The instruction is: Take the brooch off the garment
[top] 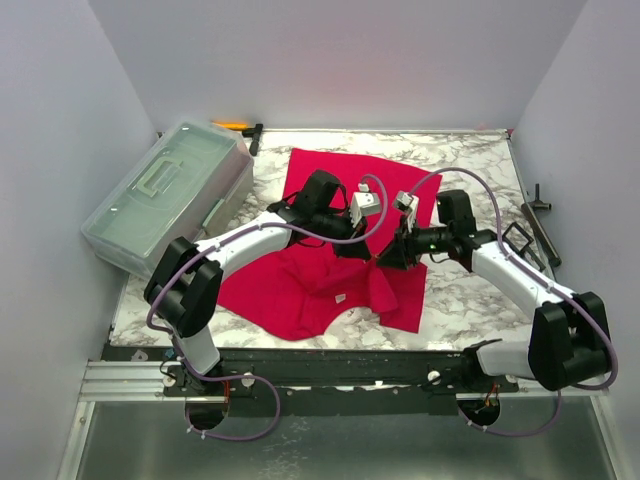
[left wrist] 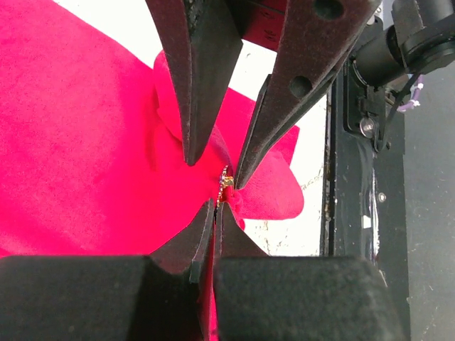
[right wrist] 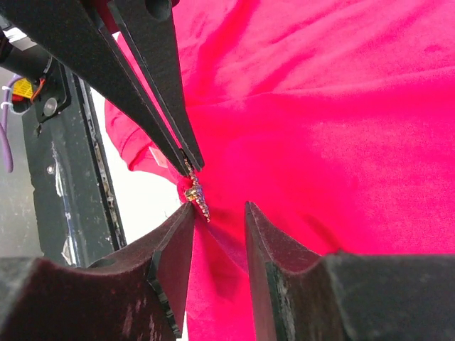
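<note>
The garment (top: 330, 180), a bright red T-shirt, lies spread on the marble table. My left gripper (left wrist: 215, 204) is shut on one end of the brooch, at a raised fold of the red cloth (left wrist: 85, 142). The brooch (right wrist: 197, 195), a small gold beaded piece, sits on that fold and sticks out beyond the left gripper's tips. My right gripper (right wrist: 219, 207) faces the left one with its jaws open around the fold. Its left fingertip (right wrist: 186, 213) is right beside the brooch. In the top view both grippers (top: 362, 250) (top: 385, 258) meet over the shirt's lower right part, and the brooch is hidden there.
A clear lidded plastic box (top: 170, 195) stands at the table's left. Dark tools (top: 535, 225) lie along the right edge, and a yellow-handled tool (top: 240, 127) is at the back. The shirt's white label (top: 340, 298) shows near the front edge.
</note>
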### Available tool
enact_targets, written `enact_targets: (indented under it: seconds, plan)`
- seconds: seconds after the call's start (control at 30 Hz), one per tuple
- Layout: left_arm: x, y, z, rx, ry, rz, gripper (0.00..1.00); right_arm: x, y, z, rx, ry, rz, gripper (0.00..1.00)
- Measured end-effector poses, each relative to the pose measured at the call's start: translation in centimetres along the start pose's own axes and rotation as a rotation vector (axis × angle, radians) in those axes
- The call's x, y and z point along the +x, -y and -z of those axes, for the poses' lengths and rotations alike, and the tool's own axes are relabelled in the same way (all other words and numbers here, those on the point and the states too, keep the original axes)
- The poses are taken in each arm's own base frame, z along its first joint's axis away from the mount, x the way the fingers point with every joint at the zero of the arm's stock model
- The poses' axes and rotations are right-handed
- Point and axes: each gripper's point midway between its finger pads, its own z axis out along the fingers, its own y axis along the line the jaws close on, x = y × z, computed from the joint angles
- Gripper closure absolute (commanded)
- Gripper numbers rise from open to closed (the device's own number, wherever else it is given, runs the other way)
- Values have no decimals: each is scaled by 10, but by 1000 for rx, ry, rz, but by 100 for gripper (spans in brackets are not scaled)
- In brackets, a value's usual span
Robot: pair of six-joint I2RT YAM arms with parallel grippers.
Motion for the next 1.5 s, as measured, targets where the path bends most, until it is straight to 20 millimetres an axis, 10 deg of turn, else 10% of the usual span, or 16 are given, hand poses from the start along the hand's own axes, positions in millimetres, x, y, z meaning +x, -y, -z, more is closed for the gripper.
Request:
enact_targets:
  seconds: [0.27, 0.6, 0.97, 1.17, 1.5]
  plan:
    - [1, 4, 0, 30, 3, -9, 100, 3, -4, 0, -17, 15, 27, 77]
    - [3, 7, -1, 39, 0, -7, 100, 1, -8, 2, -29, 25, 81, 66]
    - [5, 10, -4, 47, -17, -9, 100, 7, -15, -1, -86, -1, 83, 100]
    - [4, 8, -3, 39, -26, -2, 48, 8, -16, -2, -89, 5, 81, 99]
    - [8, -27, 27, -41, 49, 123, 54, -2, -12, -4, -27, 112, 15, 99]
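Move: The brooch stands on a lifted fold of the garment, gripped at its left end by the left fingers; its middle is about 1 cm to the right, 1 cm back and 1 cm below that hand. From the open right hand it is some 2 cm left and 1 cm back. The white label lies roughly 9 cm left of the right hand, 8 cm back and 7 cm below; the garment flap hangs straight back about 6 cm and 5 cm below. The brooch is taken over at its free right end: the right fingers, part open around it, ease back nearly 2 cm and close on it, while the left keeps its pinch and drifts back about 1 cm. Once the right is shut, the left fingers open, let go and draw off left and forward some 5 cm; the right keeps its hold and edges forward again by about 1 cm. ##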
